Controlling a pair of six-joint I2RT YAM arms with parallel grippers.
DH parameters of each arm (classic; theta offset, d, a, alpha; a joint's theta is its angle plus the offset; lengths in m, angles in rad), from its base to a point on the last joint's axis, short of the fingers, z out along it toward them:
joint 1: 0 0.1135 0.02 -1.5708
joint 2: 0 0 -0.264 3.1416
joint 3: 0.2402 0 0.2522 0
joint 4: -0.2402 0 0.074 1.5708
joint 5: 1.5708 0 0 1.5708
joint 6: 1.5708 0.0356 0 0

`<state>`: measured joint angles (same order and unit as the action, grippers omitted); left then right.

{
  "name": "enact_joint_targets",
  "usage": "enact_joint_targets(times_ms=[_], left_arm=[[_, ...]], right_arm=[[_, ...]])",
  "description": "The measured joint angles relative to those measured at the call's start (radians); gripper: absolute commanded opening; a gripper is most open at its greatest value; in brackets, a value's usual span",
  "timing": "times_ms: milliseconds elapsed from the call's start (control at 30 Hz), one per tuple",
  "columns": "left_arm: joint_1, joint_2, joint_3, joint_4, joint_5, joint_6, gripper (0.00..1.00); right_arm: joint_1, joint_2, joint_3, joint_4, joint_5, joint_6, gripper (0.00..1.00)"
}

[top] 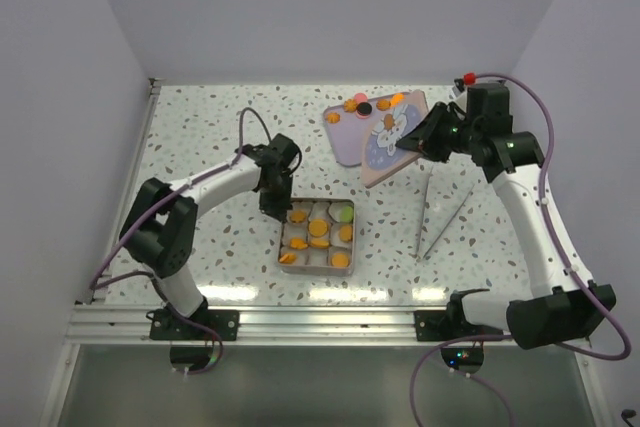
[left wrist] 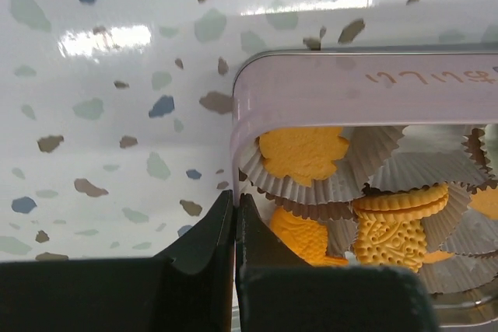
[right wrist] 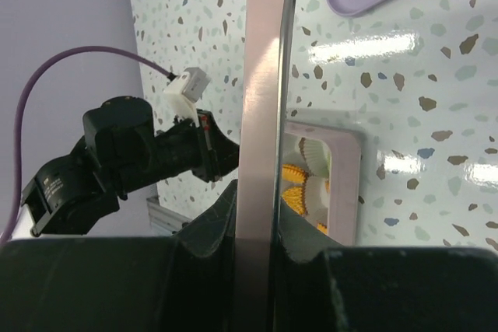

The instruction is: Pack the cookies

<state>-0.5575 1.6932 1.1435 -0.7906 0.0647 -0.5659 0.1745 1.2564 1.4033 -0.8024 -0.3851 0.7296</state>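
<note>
The square tin [top: 282, 234] holds orange cookies [top: 318, 228] and one green cookie [top: 343, 214] in white paper cups. My left gripper [top: 268, 209] is shut on the tin's left wall; in the left wrist view the gripper [left wrist: 235, 196] pinches the wall [left wrist: 350, 91] beside orange cookies [left wrist: 303, 153]. My right gripper [top: 418, 144] is shut on the decorated tin lid [top: 385, 142], held tilted above the table. In the right wrist view the gripper [right wrist: 261, 200] clamps the lid's edge [right wrist: 261, 99]. Loose cookies [top: 365, 107], orange, dark and pink, lie on a lilac tray [top: 345, 137].
Metal tongs [top: 435, 212] lie on the speckled table right of the tin. The tin [right wrist: 346, 184] and my left arm [right wrist: 117, 153] show beyond the lid in the right wrist view. White walls enclose the table on three sides.
</note>
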Motion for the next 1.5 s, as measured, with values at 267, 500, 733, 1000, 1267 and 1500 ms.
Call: enact_joint_targets(times_ms=[267,500,733,1000,1267,1500], left_arm=[[0.011,0.167,0.232,-0.088,-0.122,-0.008,0.0],[0.092,0.202,0.307,-0.101,-0.145,-0.017,0.1],[0.119,0.207,0.325,-0.078,-0.093,-0.045,0.67],[0.121,0.175,0.321,-0.073,-0.07,-0.055,1.0],[0.259,-0.1,0.105,-0.035,-0.062,-0.058,1.0],[0.281,-0.261,-0.129,0.103,0.039,-0.061,1.0]], right_arm=[[-0.018,0.005,-0.041,0.165,-0.119,0.073,0.0],[-0.015,0.042,-0.37,0.619,-0.272,0.343,0.0],[0.019,0.065,-0.691,1.084,-0.291,0.65,0.0],[0.143,0.142,-0.753,1.43,-0.268,0.77,0.0],[0.198,0.167,-0.846,1.539,-0.225,0.781,0.0],[0.216,0.22,-0.895,1.616,-0.183,0.781,0.0]])
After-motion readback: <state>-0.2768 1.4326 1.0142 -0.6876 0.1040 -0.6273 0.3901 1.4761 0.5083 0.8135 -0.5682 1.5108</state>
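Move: My left hand is pinching the box's left wall towards its far corner. The box's middle lies about 9 cm to the right, 5 cm back and 2 cm lower, with the flower cookie 4 cm right and 1 cm ahead of that hand. My right hand holds the lid high. From it the box's middle is roughly 18 cm left, 10 cm back and 27 cm below. The cookie tray is some 20 cm straight ahead and 29 cm below. Keeping its pinch on the left wall, my left hand pushes the box forward about 9 cm, then opens wide, lets go and backs off to the left, rearward and up. Meanwhile my right hand, keeping hold of the lid, lifts briefly, then swings it left and down over the box, some 12 cm each way, rolling about 40 degrees so its left side rises. ##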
